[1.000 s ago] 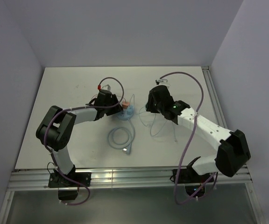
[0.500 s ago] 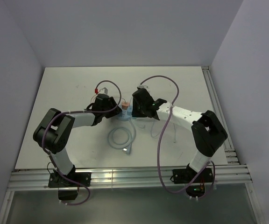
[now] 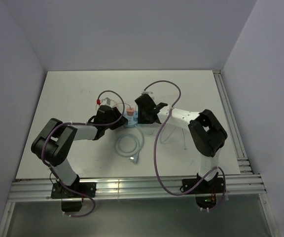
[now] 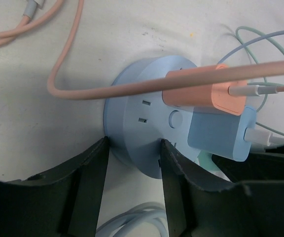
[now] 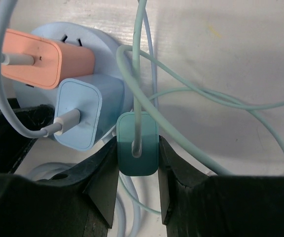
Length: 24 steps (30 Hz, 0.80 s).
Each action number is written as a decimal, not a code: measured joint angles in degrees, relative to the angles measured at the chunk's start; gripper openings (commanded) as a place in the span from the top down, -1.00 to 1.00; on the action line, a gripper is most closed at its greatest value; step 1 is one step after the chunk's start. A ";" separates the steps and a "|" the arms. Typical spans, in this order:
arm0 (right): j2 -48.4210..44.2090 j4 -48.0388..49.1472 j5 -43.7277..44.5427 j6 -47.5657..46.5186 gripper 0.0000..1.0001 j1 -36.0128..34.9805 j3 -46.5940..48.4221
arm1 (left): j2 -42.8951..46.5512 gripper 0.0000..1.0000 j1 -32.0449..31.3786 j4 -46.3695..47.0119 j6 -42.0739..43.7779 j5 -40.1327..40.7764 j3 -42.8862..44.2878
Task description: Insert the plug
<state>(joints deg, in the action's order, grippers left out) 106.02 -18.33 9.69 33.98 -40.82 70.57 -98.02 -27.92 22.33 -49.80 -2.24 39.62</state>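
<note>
A round pale-blue socket hub (image 3: 131,121) lies on the white table (image 3: 73,94). An orange charger (image 4: 201,91) and a light-blue charger (image 4: 218,133) are plugged into its top. My left gripper (image 4: 133,148) is closed on the near rim of the hub (image 4: 142,113), with both fingers touching it. My right gripper (image 5: 137,148) is shut on a teal plug (image 5: 137,143) and holds it at the edge of the hub (image 5: 107,47), right beside the light-blue charger (image 5: 85,116). The plug's prongs are hidden. In the top view the right gripper (image 3: 142,117) and left gripper (image 3: 122,120) meet at the hub.
The plug's teal cable (image 5: 206,98) loops loosely across the table to the right. A pale-blue coiled cable (image 3: 128,145) lies just in front of the hub. An orange cable (image 4: 63,54) runs from the orange charger past the left fingers. A rail (image 3: 228,113) borders the table's right edge.
My right arm has swung left, carrying the teal plug to the hub. The left gripper has closed slightly on the hub's rim and shifted a little toward the near edge.
</note>
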 measured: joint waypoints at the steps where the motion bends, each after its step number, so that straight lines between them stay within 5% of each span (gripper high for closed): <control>1: 0.31 -0.31 0.39 -0.28 1.00 0.00 0.55 | -0.07 -0.01 -0.02 0.44 -0.02 0.02 -0.15; 17: 9.51 1.07 -1.01 -12.46 1.00 3.43 12.44 | -1.20 0.00 -4.31 10.60 -3.76 5.20 -5.11; 24: 13.81 6.62 -15.04 -12.98 1.00 0.92 16.50 | -0.92 0.01 -11.43 12.11 -5.86 -0.90 -6.47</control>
<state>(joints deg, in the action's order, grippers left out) 119.83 -11.70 -5.34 20.99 -39.90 87.07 -98.94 -39.35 34.44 -55.66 -3.14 33.15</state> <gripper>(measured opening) 0.394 0.493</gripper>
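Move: The round blue socket is right at the left hand's fingertips, its middle about 3 cm ahead and 4 cm right. On it stand the orange plug, some 5 cm ahead and 4 cm right, and the blue plug, 1 cm ahead and 7 cm right; the coiled cable lies 10 cm back and 3 cm right. From the right hand, holding the green plug, the socket is 6 cm left, 2 cm ahead and 3 cm lower, with the blue plug between, 4 cm left and 1 cm ahead. The socket is swung round between the two hands: the right hand, keeping hold of the green plug, slides forward about 7 cm beside it, then turns left some 8 cm and slightly back, yawing 20 degrees counter-clockwise and seeming to push the socket along. The left hand holds almost still at the rim, then comes off it, sweeping right and back about 9 cm with fingers still half open. ##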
